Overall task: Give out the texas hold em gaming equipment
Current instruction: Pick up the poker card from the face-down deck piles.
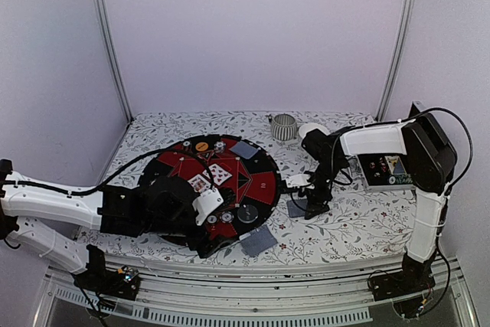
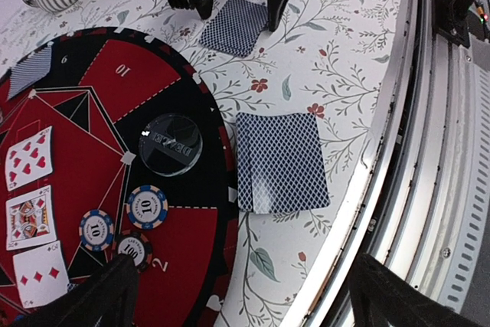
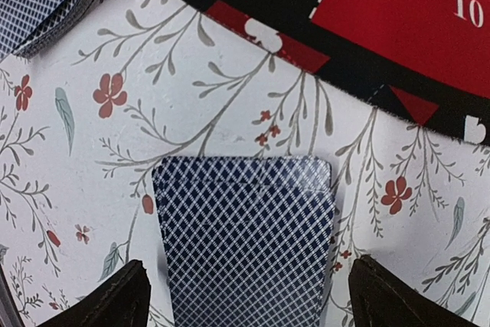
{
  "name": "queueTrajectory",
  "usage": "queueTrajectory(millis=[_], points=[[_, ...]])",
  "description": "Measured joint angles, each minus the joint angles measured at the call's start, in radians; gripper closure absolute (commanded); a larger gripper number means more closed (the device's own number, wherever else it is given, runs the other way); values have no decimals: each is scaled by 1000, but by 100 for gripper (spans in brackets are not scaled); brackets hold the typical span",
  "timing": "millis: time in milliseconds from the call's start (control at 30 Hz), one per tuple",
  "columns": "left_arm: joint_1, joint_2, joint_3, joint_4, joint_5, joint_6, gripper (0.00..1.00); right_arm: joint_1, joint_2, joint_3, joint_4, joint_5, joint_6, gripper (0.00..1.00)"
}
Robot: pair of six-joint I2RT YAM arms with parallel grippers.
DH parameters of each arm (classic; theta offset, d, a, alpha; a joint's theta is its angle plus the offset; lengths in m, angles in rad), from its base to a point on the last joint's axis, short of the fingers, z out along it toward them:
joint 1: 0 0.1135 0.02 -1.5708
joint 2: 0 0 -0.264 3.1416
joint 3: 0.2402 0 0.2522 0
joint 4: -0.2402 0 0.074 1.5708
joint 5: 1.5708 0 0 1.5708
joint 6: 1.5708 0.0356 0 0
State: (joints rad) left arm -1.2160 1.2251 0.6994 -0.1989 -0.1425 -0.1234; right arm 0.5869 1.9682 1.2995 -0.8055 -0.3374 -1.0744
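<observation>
A small overlapped pile of blue-backed cards (image 3: 245, 243) lies face down on the floral cloth, just right of the round mat (image 1: 260, 189). My right gripper (image 3: 249, 305) is open low over it, one fingertip (image 3: 107, 300) on each side, clear of the edges. In the top view that gripper (image 1: 312, 203) hangs over the same cards (image 1: 297, 207). A second face-down pile (image 2: 279, 162) rests near the table's front edge. My left gripper (image 2: 245, 308) is open over the mat's rim, holding nothing. Chips (image 2: 147, 206) and face-up cards (image 2: 29, 216) lie on the mat.
A clear round dealer button (image 2: 170, 143) sits on the mat near the chips. A ribbed grey cup (image 1: 284, 126) and a white bowl (image 1: 312, 131) stand at the back. A grey box (image 1: 383, 170) sits at the right. The table's metal front rail (image 2: 429, 189) runs close to the near pile.
</observation>
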Motion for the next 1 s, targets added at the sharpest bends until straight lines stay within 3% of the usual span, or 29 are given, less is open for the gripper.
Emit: queueTrajectory(millis=[533, 1000], points=[[0, -32, 0, -10, -6, 0, 2, 64, 21, 29, 24, 123, 74, 34], [0, -44, 0, -22, -21, 0, 2, 87, -5, -6, 48, 133, 137, 82]])
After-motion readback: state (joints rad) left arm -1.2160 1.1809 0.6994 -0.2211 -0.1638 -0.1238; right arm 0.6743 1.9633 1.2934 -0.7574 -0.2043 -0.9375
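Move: The face-down deck pile lies almost right under the open right fingers, its middle about 2 cm to the left and 1 cm below, level with the hand fore and aft. The other face-down pile is about 15 cm to the right hand's left and 10 cm back; the dealer button is some 18 cm to its left and 2 cm back. From the left hand, the pile aimed at lies roughly 25 cm right, 12 cm ahead and 12 cm lower. Top card stock of the near face-down pile is gathered between the right fingers, which close from wide open to about a quarter, one on its front side and one behind, ending in a pinch on a raised fold. Staying low, the right hand edges forward and to the left, then draws back, with barely 1.5 cm of travel leftward and a tilt of some 5 degrees. ##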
